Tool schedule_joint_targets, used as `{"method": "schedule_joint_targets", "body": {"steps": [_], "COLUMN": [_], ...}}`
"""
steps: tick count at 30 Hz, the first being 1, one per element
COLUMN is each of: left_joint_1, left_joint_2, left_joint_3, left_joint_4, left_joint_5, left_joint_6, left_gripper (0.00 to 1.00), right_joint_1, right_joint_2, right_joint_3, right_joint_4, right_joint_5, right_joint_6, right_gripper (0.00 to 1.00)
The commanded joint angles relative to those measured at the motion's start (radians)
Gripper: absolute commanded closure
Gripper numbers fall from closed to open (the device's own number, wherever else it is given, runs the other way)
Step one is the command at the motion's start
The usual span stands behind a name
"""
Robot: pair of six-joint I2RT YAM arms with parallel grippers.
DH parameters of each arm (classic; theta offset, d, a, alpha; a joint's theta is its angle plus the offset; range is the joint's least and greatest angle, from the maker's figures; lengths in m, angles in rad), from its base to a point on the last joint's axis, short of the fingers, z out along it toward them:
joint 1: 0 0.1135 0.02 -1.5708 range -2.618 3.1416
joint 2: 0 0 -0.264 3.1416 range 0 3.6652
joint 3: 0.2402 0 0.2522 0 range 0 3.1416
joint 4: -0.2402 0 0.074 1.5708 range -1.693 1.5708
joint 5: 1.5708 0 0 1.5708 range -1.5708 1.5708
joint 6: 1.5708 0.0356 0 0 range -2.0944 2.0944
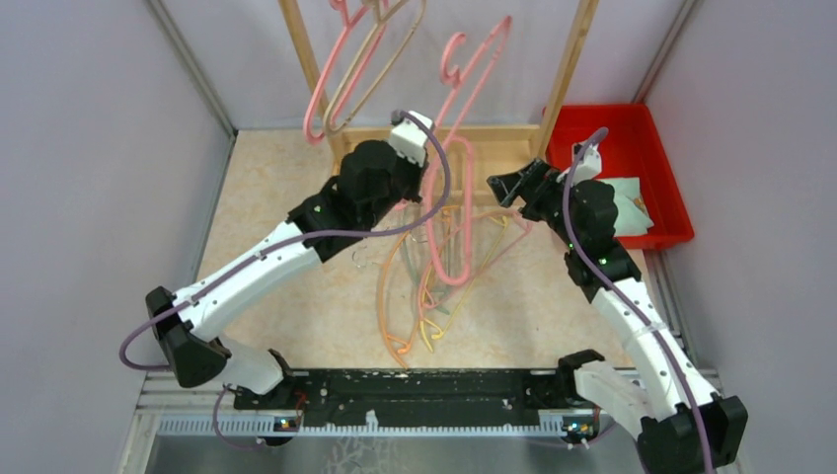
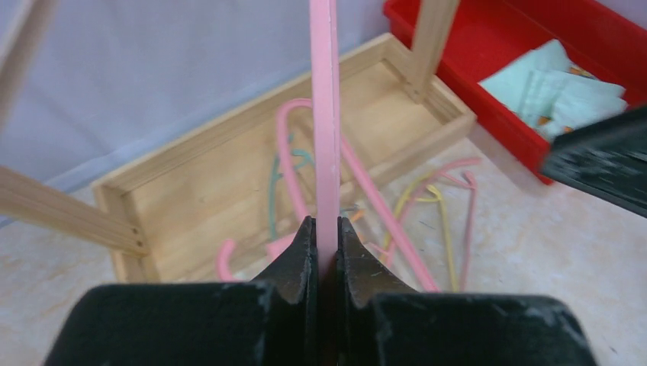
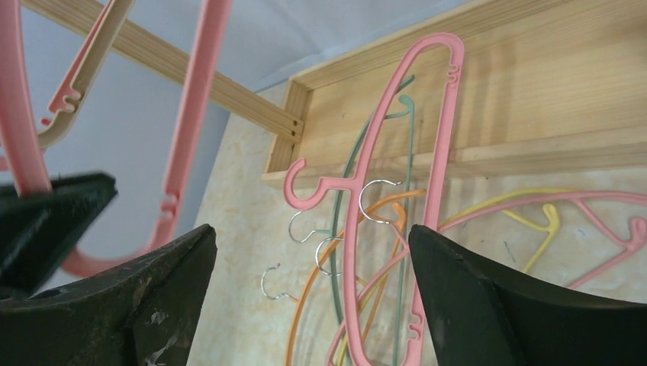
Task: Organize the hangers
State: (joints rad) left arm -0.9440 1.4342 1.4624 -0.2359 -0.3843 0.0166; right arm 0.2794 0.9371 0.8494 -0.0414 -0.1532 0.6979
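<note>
My left gripper [image 2: 326, 229] is shut on the bar of a thick pink hanger [image 2: 324, 114], held up in front of the wooden rack [image 1: 577, 59]. That hanger [image 1: 484, 69] rises toward the rack's top. A pink and a beige hanger [image 1: 341, 89] hang at the rack's left. Another thick pink hanger [image 3: 366, 191] lies on the table with its end on the rack's base. Thin orange, yellow, green and pink hangers [image 1: 424, 296] lie tangled under it. My right gripper [image 3: 313, 236] is open and empty just right of the pile, above the table [image 1: 508, 186].
The rack's wooden base tray [image 2: 191, 191] sits at the back of the table. A red bin [image 1: 661, 168] with pale green cloths stands at the back right. Grey walls close in both sides.
</note>
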Motion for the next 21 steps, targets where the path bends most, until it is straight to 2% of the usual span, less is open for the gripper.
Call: {"method": "schedule_joint_targets", "body": {"steps": [1, 5, 10, 13, 21], "left_joint_1": [0.11, 0.164, 0.191, 0.221, 0.295], "left_joint_2": [0.018, 0.062, 0.165, 0.236, 0.362], "left_joint_3": [0.073, 0.164, 0.35, 0.474, 0.655], "left_joint_4": [-0.018, -0.044, -0.119, -0.191, -0.276], "left_joint_5": [0.007, 0.037, 0.085, 0.143, 0.236], "left_joint_6": [0.062, 0.088, 0.102, 0.075, -0.007], "left_gripper": [1.0, 1.0, 1.0, 1.0, 1.0], "right_joint_1": [0.009, 0.008, 0.007, 0.006, -0.002], "right_joint_2": [-0.081, -0.096, -0.098, -0.099, -0.109], "right_joint_3": [-0.014, -0.014, -0.016, -0.022, -0.021], "right_joint_4": [-0.028, -0.045, -0.036, -0.029, -0.043], "right_joint_5": [0.039, 0.055, 0.068, 0.07, 0.074], "right_joint_6": [-0.066, -0.083, -0.084, -0.078, -0.083], "right_gripper": [0.04, 0.04, 0.04, 0.04, 0.04]}}
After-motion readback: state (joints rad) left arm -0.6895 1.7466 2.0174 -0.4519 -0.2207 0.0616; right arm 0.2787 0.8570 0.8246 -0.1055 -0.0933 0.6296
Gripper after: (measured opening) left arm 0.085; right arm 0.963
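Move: The held pink hanger is bound for the free stretch of the rack's rod, which is out of view; that place is judged roughly 18 cm ahead of the left hand, about 20 cm higher and nearly in line sideways. The hung hangers, pink and beige, are centred about 15 cm ahead and 11 cm left, some 15 cm up. From the right hand the rod place is around 18 cm ahead, 14 cm left and 25 cm up. Still pinching the pink hanger near its front end, the left hand carries it about 11 cm forward towards the rack rod. It starts forward and to the left, then climbs some 6 cm overall while easing partly back to the right, with its wrist nearly steady. The right hand, empty and wide open, eases about 2 cm back and to the right. ##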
